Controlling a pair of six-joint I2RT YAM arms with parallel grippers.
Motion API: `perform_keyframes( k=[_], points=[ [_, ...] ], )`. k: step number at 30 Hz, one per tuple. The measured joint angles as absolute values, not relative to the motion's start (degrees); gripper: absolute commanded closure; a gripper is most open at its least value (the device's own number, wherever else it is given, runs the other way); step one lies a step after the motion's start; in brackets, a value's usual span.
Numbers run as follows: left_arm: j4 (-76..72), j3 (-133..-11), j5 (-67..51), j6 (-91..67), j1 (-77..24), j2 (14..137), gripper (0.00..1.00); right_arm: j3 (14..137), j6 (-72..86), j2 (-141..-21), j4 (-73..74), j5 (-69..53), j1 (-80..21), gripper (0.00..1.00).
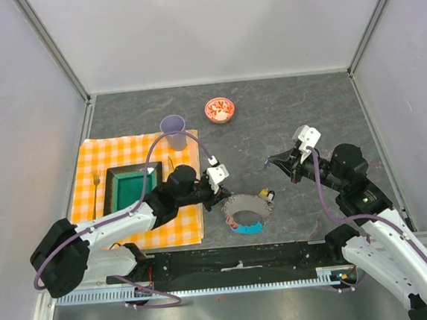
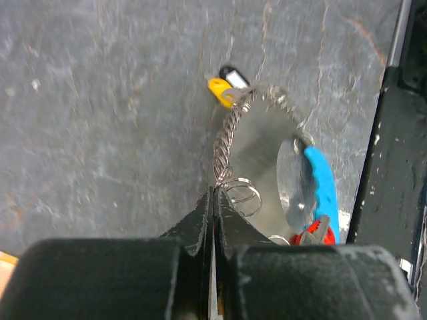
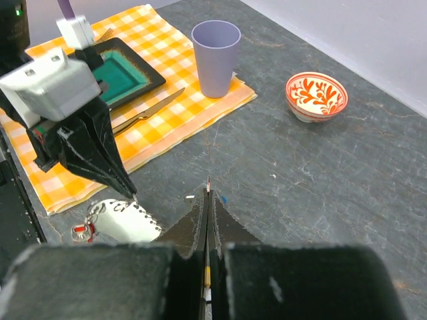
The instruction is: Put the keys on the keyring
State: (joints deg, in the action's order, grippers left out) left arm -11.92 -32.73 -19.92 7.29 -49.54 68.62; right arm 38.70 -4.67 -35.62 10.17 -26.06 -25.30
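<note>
The keyring (image 1: 246, 209) is a grey chain loop held up off the dark table, with a blue crescent fob (image 1: 247, 230) at its near side. My left gripper (image 1: 224, 198) is shut on the chain at the loop's left edge, seen close in the left wrist view (image 2: 215, 193). On the loop are a yellow-tagged key (image 2: 220, 90), a black-and-white tagged key (image 2: 233, 75) and a red key (image 2: 313, 233) by the fob (image 2: 320, 187). My right gripper (image 1: 268, 163) hangs above the table right of the loop. It is shut (image 3: 208, 190) on a small key whose thin metal tip pokes out.
An orange checked placemat (image 1: 87, 163) on the left bears a green tray (image 1: 132, 188), a fork (image 1: 96, 187) and a knife (image 3: 143, 113). A lilac cup (image 1: 173, 126) stands at its far corner. A red-and-white bowl (image 1: 219, 109) sits at the back. A black rail (image 1: 237, 261) runs along the near edge.
</note>
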Motion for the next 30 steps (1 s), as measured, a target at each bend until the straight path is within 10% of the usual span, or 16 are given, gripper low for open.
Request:
perform_keyframes(
  k=[30],
  points=[
    [-23.2,-38.2,-4.0,-14.2,-40.8,91.4,0.98,32.2,-0.7,-36.5,3.8,-23.2,-25.3,1.0]
  ],
)
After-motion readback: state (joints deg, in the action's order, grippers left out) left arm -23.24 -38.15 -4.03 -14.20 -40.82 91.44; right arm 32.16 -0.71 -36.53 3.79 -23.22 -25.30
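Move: From the left hand, which holds the near end of the keyring (the grey, ring-edged piece with the blue handle), the small blue-white piece in the right fingers is some 7 cm ahead, 11 cm right and 13 cm higher. The knife lies about 9 cm ahead, 16 cm left; the purple cup 21 cm ahead, 14 cm left. From the right hand, the keys at the keyring's far end are roughly 5 cm back, 1 cm right, 17 cm below. Down first, by about 8 cm, then forward by some 11 cm, the left hand carries the keyring by its near ring, bowing out to its right before swinging back left; the wrist turns some 30 degrees counter-clockwise and tips down. The right hand sinks about 3 cm, easing slightly forward, still pinching the small blue-white piece. Both grippers stay shut. ##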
